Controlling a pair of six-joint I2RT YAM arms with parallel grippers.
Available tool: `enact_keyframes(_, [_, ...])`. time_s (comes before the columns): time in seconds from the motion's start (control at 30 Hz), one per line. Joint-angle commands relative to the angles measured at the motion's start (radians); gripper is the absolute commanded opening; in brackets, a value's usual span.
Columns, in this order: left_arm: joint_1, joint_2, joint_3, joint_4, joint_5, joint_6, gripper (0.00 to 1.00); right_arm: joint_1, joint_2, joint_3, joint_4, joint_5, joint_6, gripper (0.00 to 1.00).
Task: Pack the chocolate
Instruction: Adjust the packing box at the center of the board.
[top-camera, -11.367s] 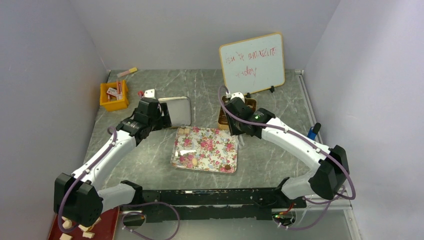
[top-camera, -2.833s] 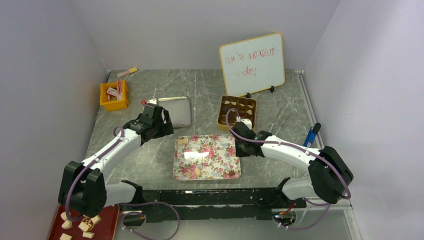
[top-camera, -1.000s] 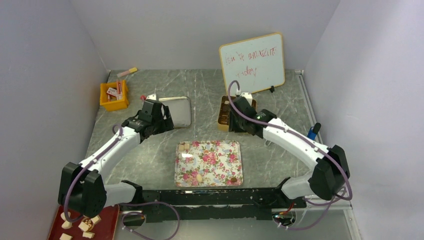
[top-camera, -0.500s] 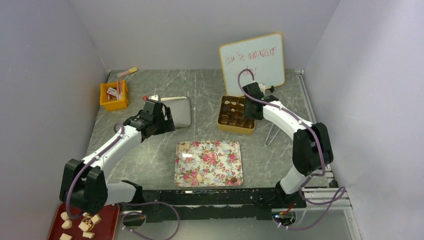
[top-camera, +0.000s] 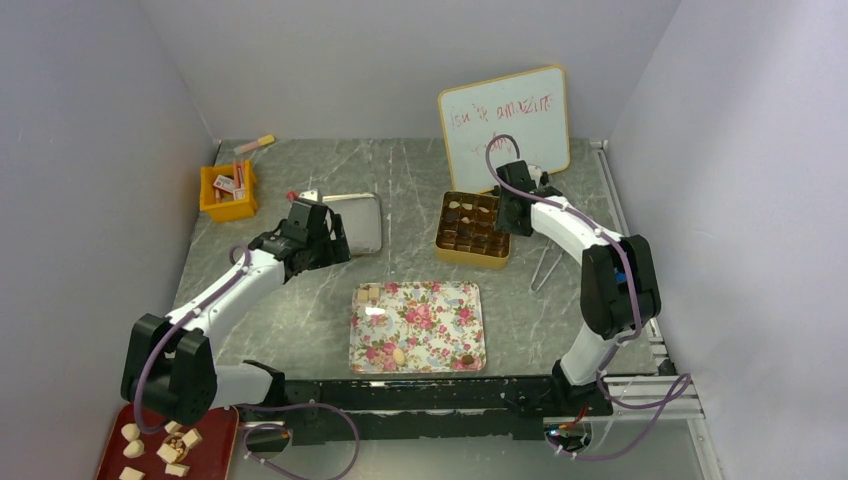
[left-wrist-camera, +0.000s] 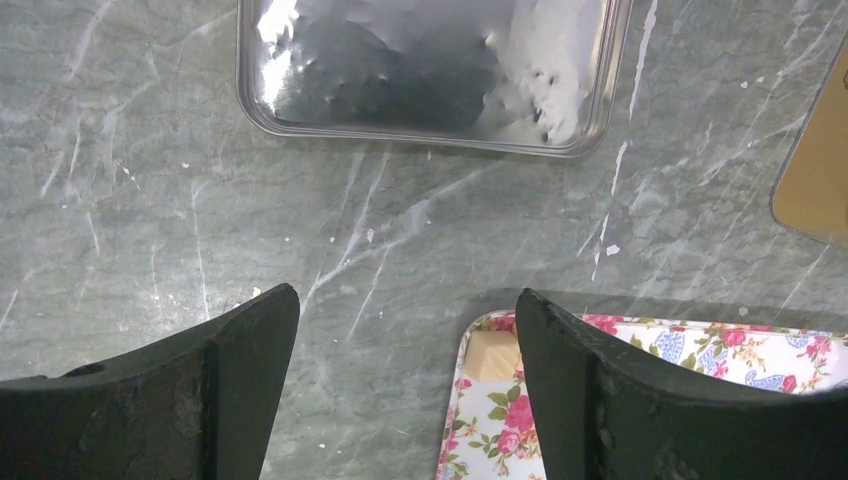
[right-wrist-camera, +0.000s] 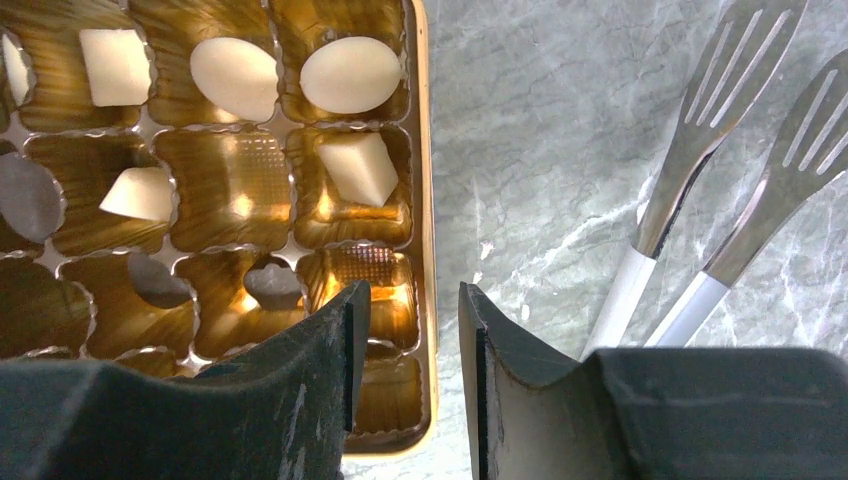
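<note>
Cream and dark chocolate (right-wrist-camera: 350, 73) pieces sit in cells of the gold box (right-wrist-camera: 420, 150), which lies mid-table (top-camera: 473, 228). My right gripper (right-wrist-camera: 412, 290) hangs over the box's right rim (top-camera: 505, 215), its jaws a narrow gap apart with nothing between them. The floral tray (top-camera: 420, 320) holds a cream piece (top-camera: 370, 293), two tan pieces (top-camera: 398, 354) and a dark piece (top-camera: 467, 357). My left gripper (left-wrist-camera: 405, 295) is open wide and empty above bare table by the tray's far left corner (top-camera: 330, 238). A tan piece (left-wrist-camera: 495, 355) shows beside its right finger.
A silver lid (left-wrist-camera: 420, 60) (top-camera: 355, 222) lies just beyond the left gripper. Metal tongs (right-wrist-camera: 700, 130) rest right of the box. A whiteboard (top-camera: 505, 125) leans at the back, a yellow bin (top-camera: 228, 190) stands far left, and a red plate (top-camera: 215, 440) with more pieces lies off the near left edge.
My right arm swung from the floral tray's side up over the box to its far right rim. The tray had been drawn toward the near edge. The left arm barely moved.
</note>
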Motion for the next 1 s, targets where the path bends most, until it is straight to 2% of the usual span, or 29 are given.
enact_keyframes(0.0, [0.003, 0.002, 0.035, 0.019, 0.01, 0.016, 0.84, -0.01, 0.025, 0.044, 0.033, -0.028, -0.011, 0.41])
enact_keyframes(0.2, [0.004, -0.003, 0.033, 0.018, 0.006, 0.015, 0.84, -0.017, 0.046, 0.04, 0.04, -0.041, -0.006, 0.39])
enact_keyframes(0.53, [0.003, -0.013, 0.018, 0.018, 0.004, 0.016, 0.84, -0.026, 0.07, 0.03, 0.055, -0.064, -0.011, 0.26])
enact_keyframes(0.97, [0.003, -0.019, 0.0, 0.029, 0.01, 0.005, 0.84, -0.024, 0.05, 0.003, 0.079, -0.086, -0.034, 0.2])
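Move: Right gripper hangs open just above the right wall of the packing box, one finger on each side of it; the box's middle lies about 7 cm to its left, 2 cm ahead and 3 cm below. The fork-ended tongs lie roughly 8 cm right and 3 cm back, and the floral tray some 19 cm left and 18 cm back. From the left gripper the box is about 26 cm right, 6 cm ahead and 6 cm lower. Lower the right gripper about 2.5 cm straight down so its fingers straddle the box's right wall, left finger inside the cells and right finger outside, tipping only slightly. Partway down start closing, narrowing the opening by about half, to bring the fingers in on the rim, with the outer finger coming up against it. ##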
